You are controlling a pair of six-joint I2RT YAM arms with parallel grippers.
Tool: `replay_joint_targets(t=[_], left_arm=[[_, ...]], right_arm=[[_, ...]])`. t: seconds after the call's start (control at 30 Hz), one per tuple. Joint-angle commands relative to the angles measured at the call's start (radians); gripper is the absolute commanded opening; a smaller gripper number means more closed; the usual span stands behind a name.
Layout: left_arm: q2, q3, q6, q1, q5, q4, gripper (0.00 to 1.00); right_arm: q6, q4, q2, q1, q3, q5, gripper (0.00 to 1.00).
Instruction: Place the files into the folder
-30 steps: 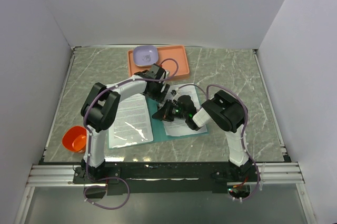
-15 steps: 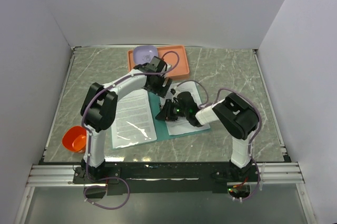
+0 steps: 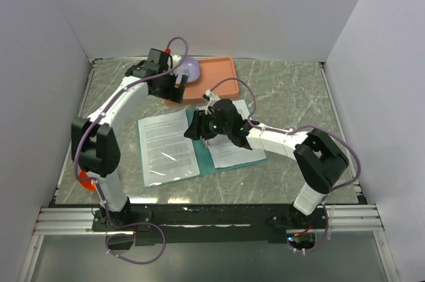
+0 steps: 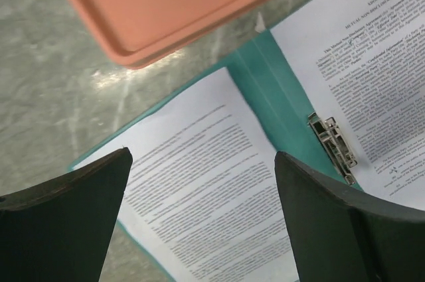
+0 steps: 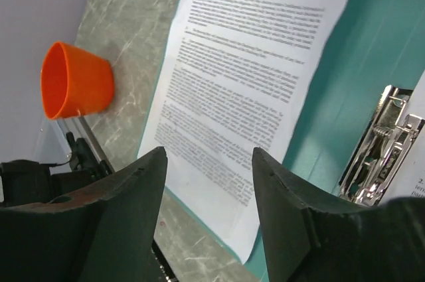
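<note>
The teal folder (image 3: 204,157) lies open and flat in the middle of the table. One of the files (image 3: 166,146) rests on its left half and another (image 3: 236,144) on its right half. A metal fastener (image 4: 332,146) sits on the spine between them. My left gripper (image 3: 176,83) hangs open over the tray's near corner, behind the folder, with nothing between its fingers (image 4: 80,209). My right gripper (image 3: 194,129) hovers open above the spine, looking down on the left sheet (image 5: 246,76) and the teal card (image 5: 358,63), holding nothing.
An orange-pink tray (image 3: 214,73) stands at the back, with a purple bowl (image 3: 189,68) on its left end. An orange cup (image 5: 73,81) stands near the table's front left edge, mostly hidden behind the left arm in the top view.
My left gripper pulled back from the folder's spine up and left to the tray. My right gripper went from shut to open and rose higher. The folder with its sheets turned slightly.
</note>
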State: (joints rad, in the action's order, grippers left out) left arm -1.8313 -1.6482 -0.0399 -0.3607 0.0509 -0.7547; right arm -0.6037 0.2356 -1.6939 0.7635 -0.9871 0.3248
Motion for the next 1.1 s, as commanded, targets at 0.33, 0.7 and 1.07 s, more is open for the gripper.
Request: replay_joint_targets(t=[0.33, 0.7, 1.07], left_arm=[[0.112, 0.248, 0.078, 0.109, -0.046, 0.127, 0.97], [-0.042, 0.182, 0.098, 0.117, -0.155, 0.173, 0.94], [0.139, 0.202, 0.12, 0.212, -0.034, 0.083, 0.96]], right_arm=[[0.512, -0.395, 0.054, 0.558, -0.004, -0.888, 0.91], [0.498, -0.34, -0.01, 0.599, -0.042, -0.983, 1.0], [0.262, -0.643, -0.002, 0.166, -0.269, -0.737, 0.96]])
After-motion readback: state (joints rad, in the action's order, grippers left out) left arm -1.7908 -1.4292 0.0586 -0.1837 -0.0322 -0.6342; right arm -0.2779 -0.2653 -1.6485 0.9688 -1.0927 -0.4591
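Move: The open folder's far left corner lies level with the left hand, about 17 cm to its left and 15 cm below; the left file's middle is 14 cm back and 3 cm left of that hand, the tray some 20 cm ahead and 8 cm right. The right file's middle lies about 6 cm ahead and 15 cm right of the right hand, 12 cm below, with the clip 5 cm ahead and 4 cm right. Towards the folder's far left corner the left hand travels about 10 cm left, sinking overall after a slight rise and lifting again at the end, fingers staying open. The right hand first swings back some 13 cm and sinks while its fingers open wider and turn from pointing left to mostly down, then returns forward and rightward, rising, towards the right file. ##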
